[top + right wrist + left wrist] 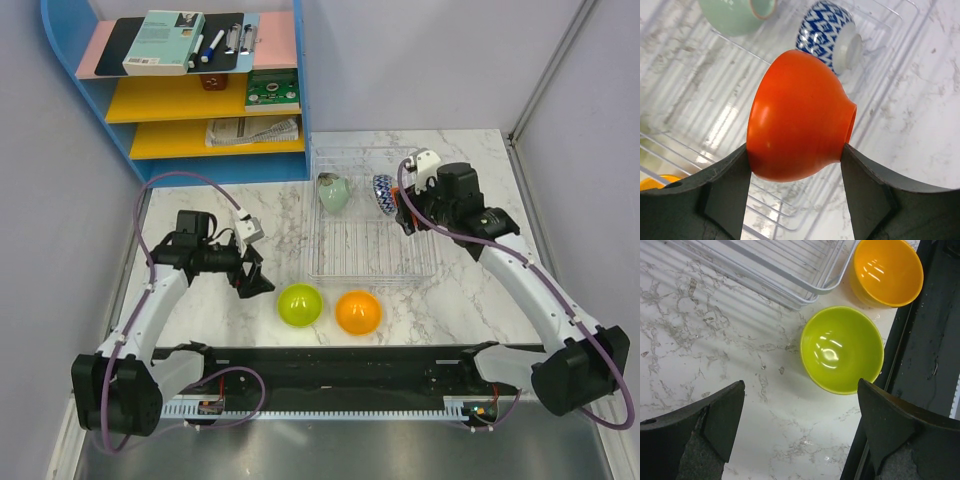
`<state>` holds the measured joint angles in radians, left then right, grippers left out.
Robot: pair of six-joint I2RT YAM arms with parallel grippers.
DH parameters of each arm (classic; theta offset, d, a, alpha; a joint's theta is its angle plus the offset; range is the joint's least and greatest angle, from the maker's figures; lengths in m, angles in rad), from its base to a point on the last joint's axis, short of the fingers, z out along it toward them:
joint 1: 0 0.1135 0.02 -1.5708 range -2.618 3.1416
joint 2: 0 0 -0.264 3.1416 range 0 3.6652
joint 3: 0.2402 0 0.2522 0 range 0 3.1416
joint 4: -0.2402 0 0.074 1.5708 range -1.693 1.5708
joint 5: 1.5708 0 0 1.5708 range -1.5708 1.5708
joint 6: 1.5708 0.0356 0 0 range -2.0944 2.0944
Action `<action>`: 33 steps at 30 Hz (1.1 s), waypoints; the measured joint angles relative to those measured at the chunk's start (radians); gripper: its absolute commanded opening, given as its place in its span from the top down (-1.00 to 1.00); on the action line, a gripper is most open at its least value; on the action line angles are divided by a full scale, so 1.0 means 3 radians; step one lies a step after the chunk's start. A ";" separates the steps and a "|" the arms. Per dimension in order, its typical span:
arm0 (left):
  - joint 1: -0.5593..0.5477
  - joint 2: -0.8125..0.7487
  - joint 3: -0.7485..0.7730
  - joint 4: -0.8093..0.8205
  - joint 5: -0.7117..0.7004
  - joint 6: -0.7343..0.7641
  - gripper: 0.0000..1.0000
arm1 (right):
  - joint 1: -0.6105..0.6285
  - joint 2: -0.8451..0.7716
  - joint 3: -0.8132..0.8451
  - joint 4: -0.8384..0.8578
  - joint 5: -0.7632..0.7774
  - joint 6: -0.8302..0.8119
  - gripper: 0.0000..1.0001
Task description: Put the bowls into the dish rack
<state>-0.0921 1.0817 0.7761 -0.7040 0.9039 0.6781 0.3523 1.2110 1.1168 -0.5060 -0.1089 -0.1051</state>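
My right gripper [795, 150] is shut on the red bowl [800, 130], gripping its sides and holding it on its side above the clear dish rack [700, 100]. In the rack's far end, the pale grey-green bowl [334, 193] and the patterned bowl [384, 194] lie on their sides. In front of the rack [370, 265], the lime green bowl [299, 305] and orange bowl [358, 312] sit upright on the marble table. My left gripper [800, 410] is open, well above the table just left of the lime bowl [842, 350], holding nothing.
A blue-and-yellow shelf unit [190, 90] with books and pens stands at the back left. A black rail [340, 370] runs along the near table edge, close to the lime and orange bowls. Grey walls close in both sides.
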 measured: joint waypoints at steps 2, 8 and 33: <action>0.0000 -0.0075 -0.0029 -0.0020 0.0022 0.0027 -0.99 | 0.0025 0.0028 -0.0046 -0.0053 0.0173 -0.0092 1.00; 0.0000 -0.0092 -0.0050 -0.0020 0.0052 0.0065 -0.99 | 0.0272 0.0282 -0.0107 -0.0132 0.0702 -0.0271 1.00; 0.0000 -0.0092 -0.0120 -0.0018 0.0075 0.0130 -0.99 | 0.0985 0.1367 -0.0094 0.0175 0.2136 -0.0928 1.00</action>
<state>-0.0921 1.0542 0.7403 -0.7094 0.9264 0.7170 0.6479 1.6211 1.0885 -0.4534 0.5320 -0.3836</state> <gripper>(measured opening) 0.993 0.731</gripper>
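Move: The right hand holds the red bowl above the dish rack. The free spot it goes for, just on the near side of the blue-patterned bowl, lies roughly 4 cm ahead, 1 cm to the left and 15 cm below. The blue-patterned bowl stands about 12 cm ahead and 2 cm to the left, the pale green bowl about 12 cm ahead and 17 cm to the left, both some 14 cm below. From the left hand the spot lies some 23 cm ahead, 33 cm to the right and 9 cm below. Lower the right gripper about 12 cm, nearly straight down towards the free spot beside the blue-patterned bowl, quickly at first and then slower, keeping the grip on the red bowl. Roll the hand some 45 degrees on the way, its left side dropping, so that the fingers end up pointing forward and more steeply down. ##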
